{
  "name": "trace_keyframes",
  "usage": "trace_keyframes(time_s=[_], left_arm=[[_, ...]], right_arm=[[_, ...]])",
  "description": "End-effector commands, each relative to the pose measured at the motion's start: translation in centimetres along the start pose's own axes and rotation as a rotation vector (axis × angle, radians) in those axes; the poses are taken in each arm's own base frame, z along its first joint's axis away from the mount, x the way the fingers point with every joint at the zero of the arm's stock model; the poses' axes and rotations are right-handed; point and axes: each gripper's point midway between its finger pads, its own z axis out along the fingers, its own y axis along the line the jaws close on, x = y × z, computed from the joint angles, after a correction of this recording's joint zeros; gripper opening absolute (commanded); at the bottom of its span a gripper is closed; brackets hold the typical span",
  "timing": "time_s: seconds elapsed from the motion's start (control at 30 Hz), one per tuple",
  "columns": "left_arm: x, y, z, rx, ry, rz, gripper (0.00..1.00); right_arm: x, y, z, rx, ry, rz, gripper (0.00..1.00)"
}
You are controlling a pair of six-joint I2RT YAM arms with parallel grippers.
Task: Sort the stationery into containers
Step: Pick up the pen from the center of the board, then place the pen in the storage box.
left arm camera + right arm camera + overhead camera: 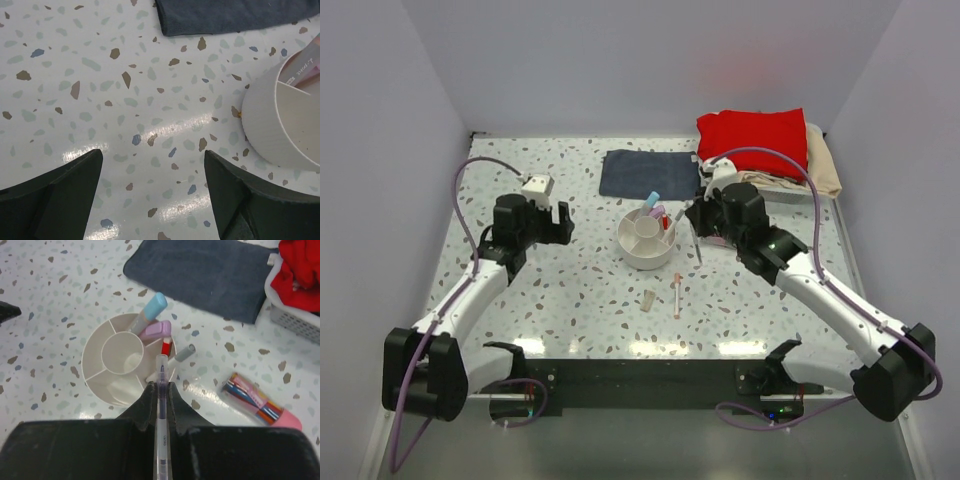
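Observation:
The round off-white divided bowl (647, 241) stands mid-table; in the right wrist view the bowl (95, 347) holds a blue-capped marker (151, 310), a pink-capped marker (157, 330), a red-capped pen (166, 346) and a grey-capped pen (182, 354). My right gripper (692, 223) (161, 388) is shut on a clear slim pen (161, 377), just above the bowl's right rim. A pink-tipped bundle (260, 405) lies right of the bowl. A beige block (649, 298) and a red-capped pen (676, 295) lie in front of the bowl. My left gripper (562, 222) (153, 155) hangs open left of the bowl (280, 125), holding nothing.
A folded dark-blue cloth (645, 172) lies behind the bowl. A white basket (295, 320) with red and beige cloths (760, 135) stands at the back right. Grey walls close in the table on three sides.

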Motion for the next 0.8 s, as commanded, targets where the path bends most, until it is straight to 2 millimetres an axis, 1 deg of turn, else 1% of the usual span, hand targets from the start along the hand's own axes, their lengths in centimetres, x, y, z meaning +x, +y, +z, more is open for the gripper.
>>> trace_keyframes(time_s=[0.0,0.07,0.1,0.17,0.2,0.23,0.27,0.3,0.37,0.47,0.6,0.7,0.77], left_arm=[[-2.6,-1.9,0.4,0.133,-0.044,0.095,0.84],[-2.5,-2.2,0.3,0.157,-0.027,0.115,0.84],[-2.7,-2.1,0.2,0.155,-0.024,0.14,0.85],[-2.3,-2.0,0.1,0.16,-0.001,0.165,0.85],[-2.1,-2.0,0.1,0.163,0.007,0.175,0.85],[-2.0,-1.9,0.0,0.163,0.014,0.189,0.85],[-1.6,-1.7,-0.1,0.158,0.029,0.207,0.85],[-1.4,-1.6,-0.1,0.154,0.036,0.212,0.86],[-1.3,-1.3,-0.2,0.143,0.048,0.229,0.86],[-1.1,-0.8,-0.1,0.13,0.059,0.237,0.86],[-1.2,-0.1,0.1,0.104,0.061,0.238,0.86],[-1.1,0.4,0.2,0.089,0.064,0.233,0.86],[-0.9,0.6,0.3,0.083,0.073,0.23,0.86]], right_arm=[[-5.6,1.8,1.8,-0.078,-0.259,-0.07,0.0],[-6.3,2.2,2.6,-0.087,-0.301,-0.094,0.0],[-7.3,2.5,2.8,-0.097,-0.35,-0.096,0.0],[-7.6,2.8,3.6,-0.102,-0.37,-0.107,0.0],[-8.2,3.0,3.7,-0.109,-0.398,-0.105,0.0],[-8.2,3.1,4.0,-0.113,-0.403,-0.105,0.0],[-7.9,3.2,4.5,-0.115,-0.398,-0.108,0.0],[-8.2,3.3,4.7,-0.121,-0.417,-0.103,0.0],[-7.7,3.4,5.4,-0.129,-0.413,-0.099,0.0],[-7.6,3.7,6.2,-0.135,-0.413,-0.075,0.0],[-6.4,3.9,7.9,-0.142,-0.387,-0.047,0.0],[-5.8,4.0,8.5,-0.138,-0.382,-0.031,0.0],[-5.1,4.2,9.1,-0.143,-0.373,-0.022,0.0]])
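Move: The container sits on the table to the right hand's left, about 8 cm over and 4 cm ahead, with its middle roughly 20 cm below. The pink-ended pencil tube lies some 10 cm to that hand's right and 6 cm ahead, and the last pen about 9 cm back and 1 cm left, both about 22 cm down. From the left hand the container is some 19 cm to the right and 2 cm ahead, about 10 cm lower. With the pen still pinched by one end between shut fingertips, the right hand carries it forward and left, about 10 cm in all, bringing it towards and above the container. The hand rises a couple of centimetres on the way and sinks back to its starting height, its fingers tipping up by about 15 degrees. ##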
